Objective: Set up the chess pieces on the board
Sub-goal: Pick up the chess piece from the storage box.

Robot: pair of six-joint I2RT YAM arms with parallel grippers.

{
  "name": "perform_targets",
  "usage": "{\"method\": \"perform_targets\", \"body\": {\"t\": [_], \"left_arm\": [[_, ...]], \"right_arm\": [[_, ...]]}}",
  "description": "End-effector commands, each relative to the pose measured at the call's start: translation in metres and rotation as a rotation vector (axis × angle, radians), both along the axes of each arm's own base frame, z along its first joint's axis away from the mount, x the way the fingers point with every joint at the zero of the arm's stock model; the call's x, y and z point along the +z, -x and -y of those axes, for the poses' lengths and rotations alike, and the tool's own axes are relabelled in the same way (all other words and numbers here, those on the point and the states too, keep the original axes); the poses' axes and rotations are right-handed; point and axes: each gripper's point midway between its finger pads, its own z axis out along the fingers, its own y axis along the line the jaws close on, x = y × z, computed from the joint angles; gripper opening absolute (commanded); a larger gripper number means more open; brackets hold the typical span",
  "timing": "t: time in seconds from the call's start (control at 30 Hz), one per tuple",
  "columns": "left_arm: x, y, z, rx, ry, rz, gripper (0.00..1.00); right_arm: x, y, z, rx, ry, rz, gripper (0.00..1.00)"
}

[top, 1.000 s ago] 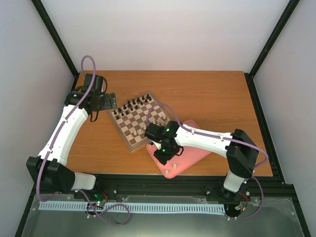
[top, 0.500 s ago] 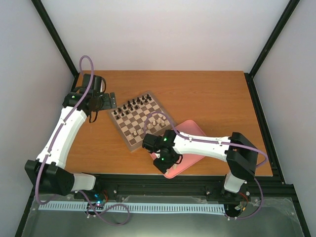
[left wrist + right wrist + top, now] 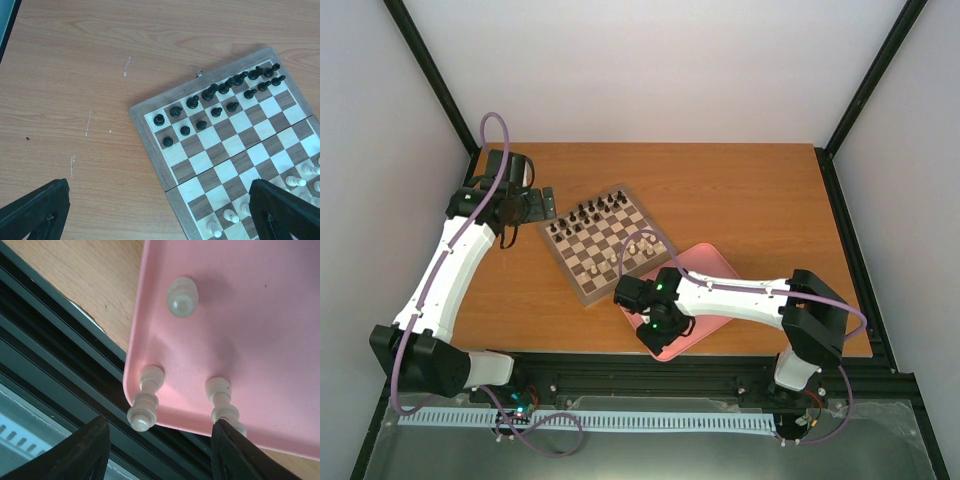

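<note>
The chessboard lies left of the table's centre and also shows in the left wrist view. Black pieces fill its far rows. Several cream pieces stand on its right side, some seen in the left wrist view. Three more cream pieces stand on the pink tray: one further in, two at its near corner. My right gripper is open and empty, hovering over that near corner. My left gripper is open and empty over bare table left of the board.
The pink tray lies to the right of the board, its near corner by the table's front edge. Below that edge runs the black rail. Bare wooden table stretches behind and to the right.
My right gripper has moved from over the tray's left part toward its near corner and now covers the pieces there in the top view. The left arm has barely moved.
</note>
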Motion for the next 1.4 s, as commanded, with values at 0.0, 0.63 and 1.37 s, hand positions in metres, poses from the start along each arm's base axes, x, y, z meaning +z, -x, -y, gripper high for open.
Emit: {"method": "perform_targets", "body": {"t": [0.0,0.63,1.37], "left_arm": [[0.003,-0.002,-0.001,0.005,0.010,0.017,1.00],[0.000,-0.003,0.000,0.004,0.010,0.010,1.00],[-0.002,0.001,-0.001,0.005,0.009,0.010,1.00]], "right_arm": [[0.004,0.003,0.000,-0.011,-0.030,0.005,0.56],[-0.007,0.007,-0.009,0.071,-0.020,-0.044,0.51],[-0.019,0.011,-0.011,0.087,0.001,-0.080,0.20]]}}
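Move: The chess piece in the nearest corner of the pink storage box stands about 1 cm back of the right hand, straight in line sideways, its middle some 3 cm below. Another tall piece is about 2 cm ahead and 3 cm right of the hand; a third is roughly 3 cm ahead and 3 cm left. From the left hand the corner piece lies some 25 cm back, 26 cm right and 21 cm down. Right hand sinks about 2 cm, easing 1 cm back, its fingers closing around the corner piece's upper part. ##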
